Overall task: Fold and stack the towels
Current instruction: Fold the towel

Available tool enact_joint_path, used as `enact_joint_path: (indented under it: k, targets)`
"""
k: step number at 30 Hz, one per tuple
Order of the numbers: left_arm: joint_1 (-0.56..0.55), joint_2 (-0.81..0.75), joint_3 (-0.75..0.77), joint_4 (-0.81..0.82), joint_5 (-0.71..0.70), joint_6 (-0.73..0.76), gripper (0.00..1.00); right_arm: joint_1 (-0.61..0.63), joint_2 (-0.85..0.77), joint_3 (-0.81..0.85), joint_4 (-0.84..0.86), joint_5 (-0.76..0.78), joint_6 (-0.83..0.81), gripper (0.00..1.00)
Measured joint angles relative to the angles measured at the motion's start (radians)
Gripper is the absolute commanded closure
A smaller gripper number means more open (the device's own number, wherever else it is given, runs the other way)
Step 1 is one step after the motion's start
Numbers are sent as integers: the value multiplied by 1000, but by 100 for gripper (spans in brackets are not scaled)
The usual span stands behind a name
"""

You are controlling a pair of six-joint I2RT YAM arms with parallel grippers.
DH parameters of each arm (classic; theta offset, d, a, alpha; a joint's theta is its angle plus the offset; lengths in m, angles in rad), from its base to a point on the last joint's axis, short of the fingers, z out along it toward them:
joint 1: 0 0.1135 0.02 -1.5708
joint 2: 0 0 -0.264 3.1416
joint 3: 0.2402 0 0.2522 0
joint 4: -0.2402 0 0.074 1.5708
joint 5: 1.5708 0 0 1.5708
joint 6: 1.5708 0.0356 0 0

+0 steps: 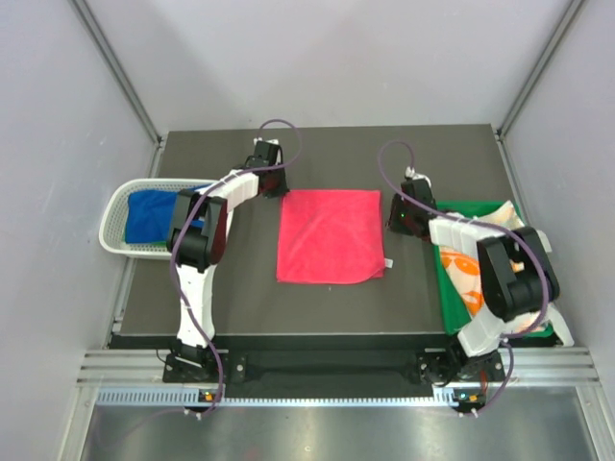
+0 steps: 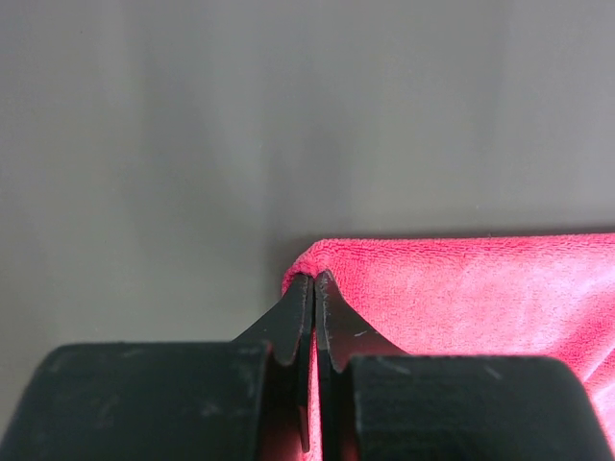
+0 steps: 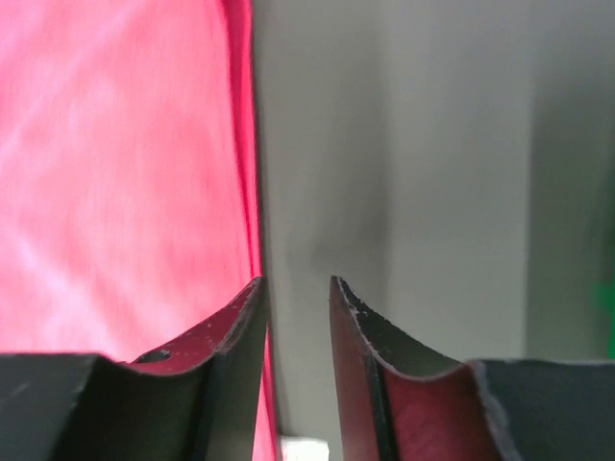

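A pink-red towel [image 1: 329, 235] lies spread flat in the middle of the dark table. My left gripper [image 1: 280, 192] is at its far left corner; in the left wrist view the left gripper [image 2: 315, 277] is shut, with the towel's [image 2: 480, 298] corner bunched up at the tips and red cloth showing between the fingers. My right gripper [image 1: 395, 219] stands just off the towel's far right edge. In the right wrist view the right gripper [image 3: 296, 283] is open over bare table, the towel's [image 3: 115, 173] edge lying beside its left finger.
A white mesh basket [image 1: 115, 206] at the left table edge holds a blue towel [image 1: 149, 216]. A green tray [image 1: 448, 288] at the right carries a white and orange printed towel [image 1: 466, 274], partly under the right arm. A small white tag [image 1: 387, 264] sticks out of the pink-red towel's right edge.
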Motion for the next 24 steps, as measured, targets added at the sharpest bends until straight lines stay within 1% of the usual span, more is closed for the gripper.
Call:
enact_joint_path:
  k: [5,6,8,9,13,16,24]
  targets:
    - [0,2,0,5,-1,0,100,67,-195,-200,3,4,43,59]
    - [0,2,0,6,-1,0,100,84,-233,-232,-5,7,56,56]
    - [0,3,0,10,0,-1,100,118,-307,-280,-17,16,80,53]
    - [0,3,0,11,-1,-2,100,132,-342,-298,-26,19,91,48]
    - [0,6,0,24,-1,-11,100,189,-471,-341,-55,40,144,46]
    - [0,9,0,35,-1,-15,100,220,-504,-344,-61,50,180,46]
    - [0,16,0,56,0,-20,100,276,-505,-394,-90,80,267,48]
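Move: The towel's near right corner lies about 15 cm back from the right hand and 4 cm to its left, a couple of centimetres lower. The white tag is some 11 cm back and 1 cm left of this hand; the far right corner is about 10 cm straight ahead. The green bin's middle is roughly 11 cm back and 19 cm right. From the left hand, the near right corner is about 27 cm back and 19 cm right. The right hand sweeps back about 14 cm along the towel's right edge to its near right corner, easing some 4 cm left, rising about 3 cm on the way and sinking again by about 2, while the fingers open further and its left side rolls up slightly. The left hand keeps its shut fingers on the far left corner and creeps about 1 cm forward, and the right fingers finish spread just above the near right corner, not yet closed. ##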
